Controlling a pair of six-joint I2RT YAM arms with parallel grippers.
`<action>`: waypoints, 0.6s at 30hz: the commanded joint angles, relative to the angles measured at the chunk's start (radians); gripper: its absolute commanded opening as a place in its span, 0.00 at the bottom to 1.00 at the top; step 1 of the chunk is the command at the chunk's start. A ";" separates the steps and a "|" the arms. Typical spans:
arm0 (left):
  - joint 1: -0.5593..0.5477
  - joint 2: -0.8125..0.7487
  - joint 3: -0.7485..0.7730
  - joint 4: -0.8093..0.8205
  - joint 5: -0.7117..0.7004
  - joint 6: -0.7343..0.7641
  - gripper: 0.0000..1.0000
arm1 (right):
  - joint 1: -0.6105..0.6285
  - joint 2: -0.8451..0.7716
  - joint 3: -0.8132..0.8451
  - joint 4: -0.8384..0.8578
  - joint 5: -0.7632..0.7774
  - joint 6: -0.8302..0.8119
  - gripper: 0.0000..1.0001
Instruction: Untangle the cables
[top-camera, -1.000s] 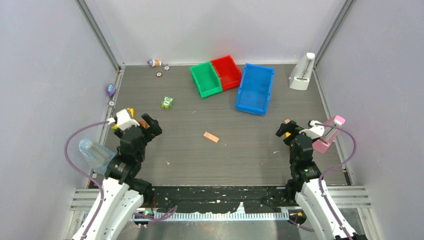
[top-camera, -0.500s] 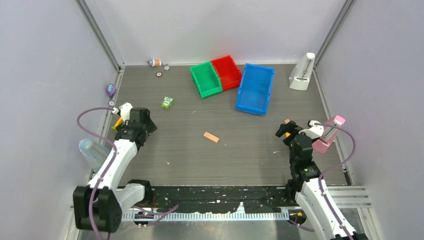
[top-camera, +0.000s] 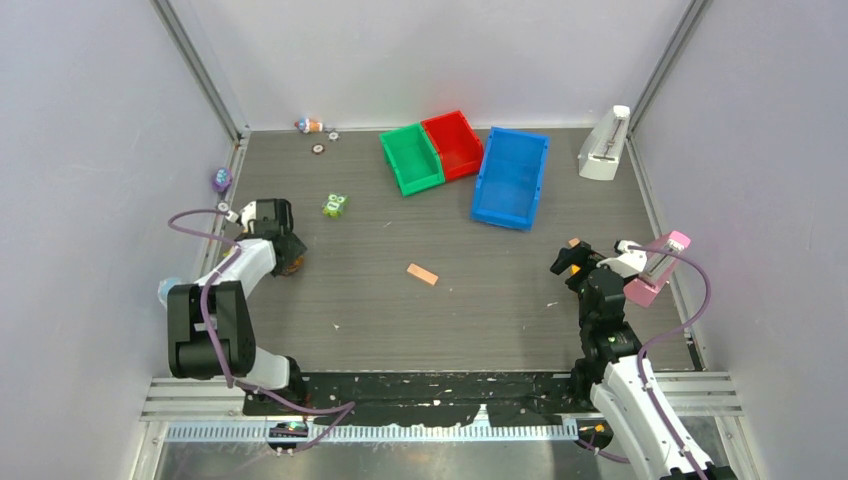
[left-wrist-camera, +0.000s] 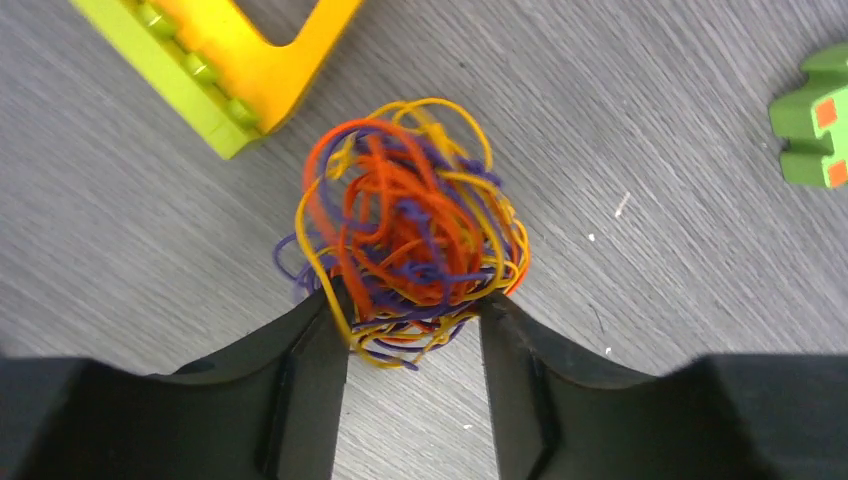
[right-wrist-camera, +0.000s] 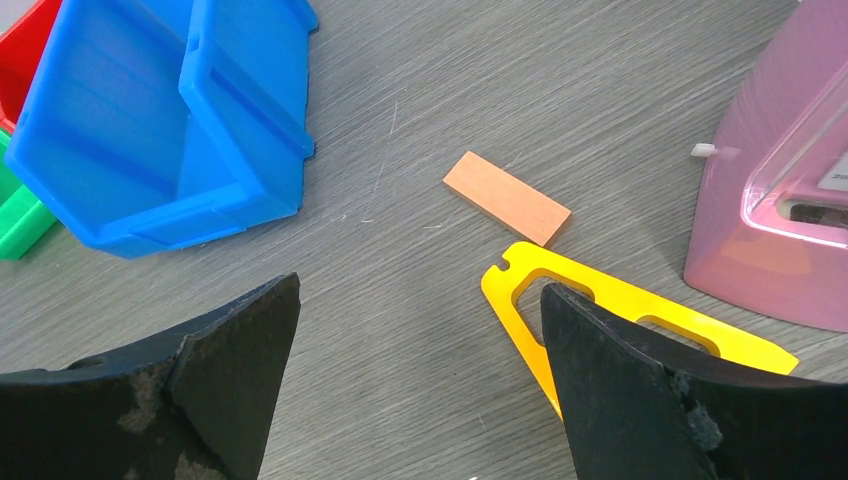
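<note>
The cables (left-wrist-camera: 405, 235) are a ball of yellow, orange-red and purple strands lying on the grey table. In the left wrist view my left gripper (left-wrist-camera: 408, 303) straddles the ball's near edge. Its two black fingertips touch the strands on either side, and the ball's near edge fills the gap between them. From above, the left gripper (top-camera: 283, 255) points down at the table's left side and only a bit of orange shows under it. My right gripper (right-wrist-camera: 418, 290) hangs open over bare table at the right (top-camera: 567, 258), holding nothing.
A yellow-green and orange piece (left-wrist-camera: 230, 60) lies just beyond the tangle, and a green block (left-wrist-camera: 812, 130) to its right. A tan block (top-camera: 422, 274) lies mid-table. Green (top-camera: 411, 158), red (top-camera: 453, 143) and blue (top-camera: 511, 177) bins stand at the back. A pink stand (top-camera: 658, 267) and a yellow flat piece (right-wrist-camera: 620, 310) are by the right gripper.
My left arm has come down over the tangle, and its jaws have narrowed. The right arm has not moved.
</note>
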 joint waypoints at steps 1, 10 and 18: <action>0.016 0.003 0.016 0.112 0.095 0.018 0.29 | -0.001 0.009 0.021 0.044 -0.003 0.009 0.95; -0.053 -0.107 -0.122 0.339 0.520 0.088 0.00 | -0.001 0.017 0.014 0.082 -0.081 -0.020 0.95; -0.270 -0.156 -0.251 0.782 0.869 0.070 0.00 | 0.029 0.226 0.025 0.371 -0.646 -0.098 0.98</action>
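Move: The cable tangle sits right at the left fingertips, only 2 cm or so ahead, 1 cm left and 1 cm lower. From that hand the yellow plate is about 4 cm ahead and 10 cm left, the green piece 12 cm ahead and 10 cm right, the peach tile 4 cm back and 31 cm right. From the right hand the tangle lies roughly 70 cm left, 4 cm ahead and 8 cm below; the blue tray is some 22 cm ahead and 19 cm left. Shut the left fingers on strands of the tangle while easing a little forward and right, then sweep the pinched cables fast to the right, about 17 cm in all and rising slightly, towards the peach tile, turning the wrist clockwise and tipping the fingertips up. Late on, start the open right hand leftward towards the tangle, some 6 cm, turning it counter-clockwise. ##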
